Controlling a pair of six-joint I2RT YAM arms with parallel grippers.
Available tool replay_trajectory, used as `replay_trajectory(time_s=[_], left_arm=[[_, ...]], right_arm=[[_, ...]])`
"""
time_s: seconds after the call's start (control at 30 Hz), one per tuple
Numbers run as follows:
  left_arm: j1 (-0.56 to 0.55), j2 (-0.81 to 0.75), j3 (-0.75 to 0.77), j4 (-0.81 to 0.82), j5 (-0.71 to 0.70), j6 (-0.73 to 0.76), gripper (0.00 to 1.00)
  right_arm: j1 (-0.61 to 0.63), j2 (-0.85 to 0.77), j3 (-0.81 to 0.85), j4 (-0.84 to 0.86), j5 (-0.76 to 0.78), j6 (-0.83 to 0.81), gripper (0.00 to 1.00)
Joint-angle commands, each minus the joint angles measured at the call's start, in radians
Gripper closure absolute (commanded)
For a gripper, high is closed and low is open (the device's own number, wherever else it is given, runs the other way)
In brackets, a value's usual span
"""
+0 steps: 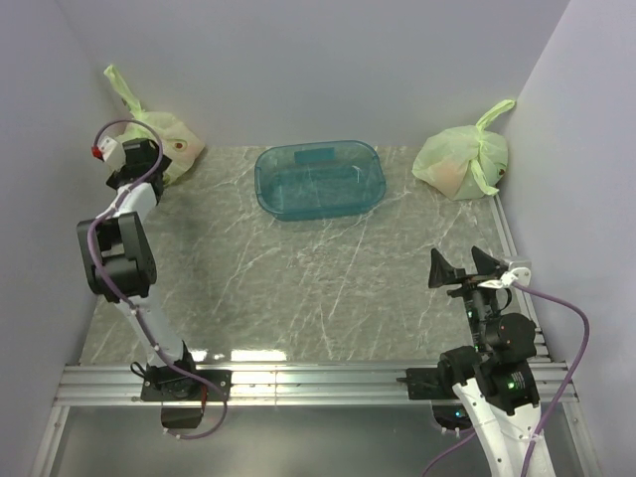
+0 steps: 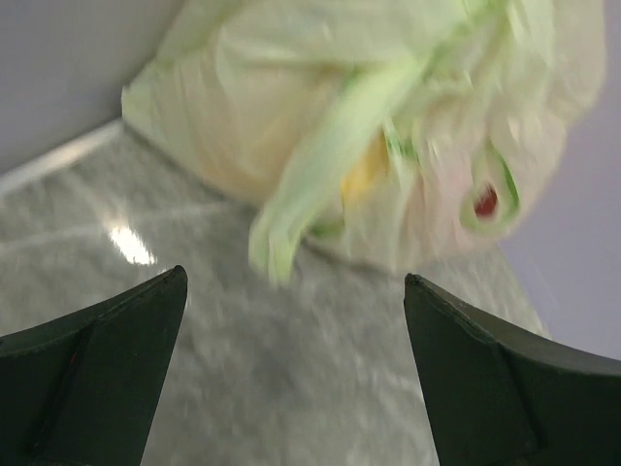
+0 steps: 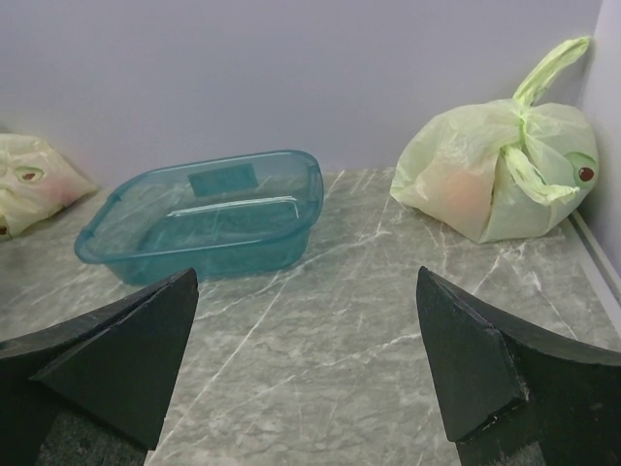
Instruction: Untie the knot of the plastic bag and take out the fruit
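Observation:
The plastic bag [image 1: 177, 134] [image 2: 243, 107], pale green and tied, sits in the back left corner against the wall, also at the left edge of the right wrist view [image 3: 29, 180]. Its knot [image 2: 340, 146] is a twisted green band ending in a loose tail [image 2: 277, 243]. Fruit shows only as a blurred yellow patch [image 2: 364, 177] and pinkish tints through the film. My left gripper [image 1: 147, 164] [image 2: 294, 277] is open just in front of the bag, apart from it, with nothing between the fingers. My right gripper [image 1: 455, 256] [image 3: 307, 274] is open and empty over the table's near right.
A translucent blue tub [image 1: 320, 179] [image 3: 209, 218] stands at the back middle. A second tied pale green bag [image 1: 459, 159] [image 3: 485, 175], pinkish-orange inside, lies in the back right corner. Grey walls close the left, back and right sides.

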Motion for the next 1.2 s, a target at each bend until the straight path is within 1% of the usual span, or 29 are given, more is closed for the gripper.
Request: replay_trajectory(time_s=[0.0, 0.07, 0.17, 0.33, 0.37, 0.47, 0.5, 0.57, 0.6, 0.63, 0.67, 0.77, 0.8, 0.87, 0.93, 1.07, 1.1, 1.17], left_arm=[[0.022, 0.079, 0.141, 0.093, -0.057, 0.02, 0.01], [0.03, 0.151, 0.209, 0.107, -0.065, 0.037, 0.01], [0.045, 0.253, 0.312, 0.07, -0.062, 0.006, 0.01], [0.059, 0.365, 0.391, 0.073, -0.061, -0.025, 0.05], [0.062, 0.376, 0.411, 0.068, -0.062, -0.029, 0.07], [0.071, 0.406, 0.432, 0.061, -0.041, -0.04, 0.16], [0.073, 0.411, 0.431, 0.064, -0.031, -0.038, 0.34], [0.074, 0.414, 0.422, 0.076, 0.001, -0.032, 0.59], [0.074, 0.411, 0.419, 0.081, 0.015, -0.019, 0.82], [0.073, 0.405, 0.402, 0.094, 0.025, -0.011, 0.92], [0.074, 0.397, 0.391, 0.101, 0.047, -0.005, 0.99], [0.074, 0.344, 0.33, 0.117, 0.067, 0.02, 0.99], [0.074, 0.302, 0.308, 0.119, 0.067, 0.028, 0.99], [0.073, 0.25, 0.23, 0.125, 0.07, 0.038, 0.99], [0.071, 0.167, 0.161, 0.098, 0.068, 0.057, 1.0], [0.039, 0.035, 0.071, -0.075, 0.041, 0.101, 0.99], [0.028, -0.023, 0.045, -0.152, 0.035, 0.1, 0.99], [-0.007, -0.096, -0.06, -0.201, 0.045, 0.094, 0.99]], right_arm=[[0.007, -0.179, 0.02, 0.016, -0.053, -0.026, 0.0], [0.008, -0.167, 0.028, 0.004, -0.073, -0.031, 0.0], [0.007, -0.141, 0.034, -0.005, -0.083, -0.031, 0.0], [0.007, -0.098, 0.043, -0.009, -0.103, -0.033, 0.0], [0.007, -0.093, 0.045, -0.01, -0.104, -0.034, 0.0], [0.007, -0.08, 0.05, -0.018, -0.098, -0.033, 0.0], [0.007, -0.077, 0.051, -0.018, -0.1, -0.036, 0.0], [0.007, -0.075, 0.05, -0.016, -0.103, -0.037, 0.0], [0.008, -0.075, 0.05, -0.013, -0.103, -0.04, 0.0], [0.007, -0.075, 0.048, -0.013, -0.106, -0.042, 0.0], [0.007, -0.076, 0.048, -0.012, -0.106, -0.043, 0.0], [0.007, -0.08, 0.05, -0.012, -0.113, -0.045, 0.0], [0.007, -0.084, 0.05, -0.01, -0.112, -0.045, 0.0], [0.007, -0.087, 0.05, 0.001, -0.106, -0.039, 0.0], [0.007, -0.086, 0.054, 0.007, -0.101, -0.03, 0.0], [0.007, -0.055, 0.085, -0.01, -0.092, -0.016, 0.0], [0.007, -0.049, 0.094, -0.01, -0.089, -0.013, 0.0], [0.007, -0.034, 0.1, -0.007, -0.086, 0.004, 0.0]])
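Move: The left-hand bag's middle is about 11 cm ahead of the open left hand, 4 cm left and 6 cm lower; its hanging handle end is nearer, roughly 8 cm ahead, 6 cm left and 5 cm down. The clear tray sits some 48 cm to the hand's right, 7 cm ahead and 10 cm below. From the right hand, that bag is about 43 cm ahead, 75 cm left and 20 cm below. Left hand reaches about 11 cm forward-left and down, pinches the bag's loose plastic, then drags it 9 cm back. ##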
